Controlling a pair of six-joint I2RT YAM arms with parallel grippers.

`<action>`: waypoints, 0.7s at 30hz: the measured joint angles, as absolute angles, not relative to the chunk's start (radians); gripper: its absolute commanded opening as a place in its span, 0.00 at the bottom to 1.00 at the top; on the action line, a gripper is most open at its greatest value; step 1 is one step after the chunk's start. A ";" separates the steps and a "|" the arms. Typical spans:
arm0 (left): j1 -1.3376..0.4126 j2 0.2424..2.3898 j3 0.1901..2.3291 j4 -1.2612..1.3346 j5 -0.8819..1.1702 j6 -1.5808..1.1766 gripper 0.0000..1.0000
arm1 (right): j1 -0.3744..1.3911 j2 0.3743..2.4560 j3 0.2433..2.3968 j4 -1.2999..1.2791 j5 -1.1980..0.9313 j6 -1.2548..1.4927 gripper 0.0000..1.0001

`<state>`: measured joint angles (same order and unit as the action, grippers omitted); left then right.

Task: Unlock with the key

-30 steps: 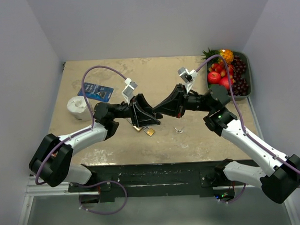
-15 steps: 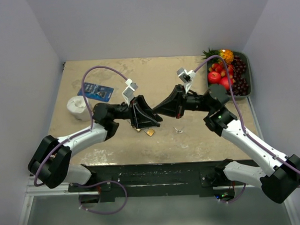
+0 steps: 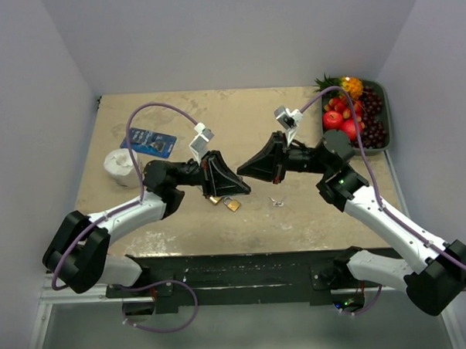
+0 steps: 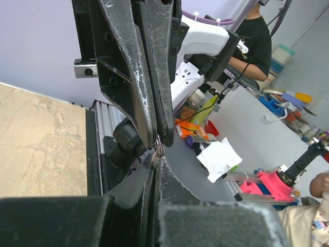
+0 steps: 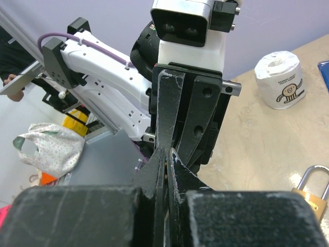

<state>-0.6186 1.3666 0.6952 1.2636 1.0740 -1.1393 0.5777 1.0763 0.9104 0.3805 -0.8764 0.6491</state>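
Both grippers meet tip to tip above the table's middle. My right gripper is shut, and a sliver of brass, the key, shows between its fingers. My left gripper is shut on the same key, whose small metal ring shows where the two sets of tips touch. From above the key is hidden by the fingers. The brass padlock lies flat on the table just below the grippers, untouched.
A white paper roll and a blue packet lie at the left. A tray of fruit stands at the right rear. A small pale item lies right of the padlock.
My left gripper's jaws have closed from partly open onto the key held by the right gripper. Both arms have barely shifted.
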 measured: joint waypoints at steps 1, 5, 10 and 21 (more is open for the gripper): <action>-0.619 1.366 0.693 1.264 1.075 -1.139 0.00 | 0.578 1.076 0.910 0.374 -0.876 0.646 0.00; -0.620 1.362 0.687 1.262 1.087 -1.110 0.00 | 0.581 1.071 0.910 0.344 -0.872 0.631 0.15; -0.622 1.272 0.715 0.943 1.108 -0.819 0.00 | 0.583 1.052 0.940 0.216 -0.840 0.549 0.41; -0.625 1.241 0.915 -0.107 0.952 -0.086 0.00 | 0.583 1.058 1.060 -0.157 -0.758 0.298 0.60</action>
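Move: The key ring is still pinched where my two hands' fingertips meet. From my left hand the small padlock lies about 8 cm ahead, 3 cm left and some 31 cm below. At the same depth, the large padlock is around 12 cm ahead and 8 cm left, and the loose keys on the table about 8 cm ahead and 10 cm right. From my right hand the small padlock is roughly 5 cm ahead, 3 cm left and 36 cm below. I keep the key pinched in my left fingers, ring sticking out at the tips, while my right fingers open and let go of it. My left hand eases forward, then sinks quickly, about 9 cm in all, towards the padlocks, its right-pointing fingers tipping down some 30 degrees. My open right hand drops about 3 cm and edges away to the right, its fingertips dipping too. ##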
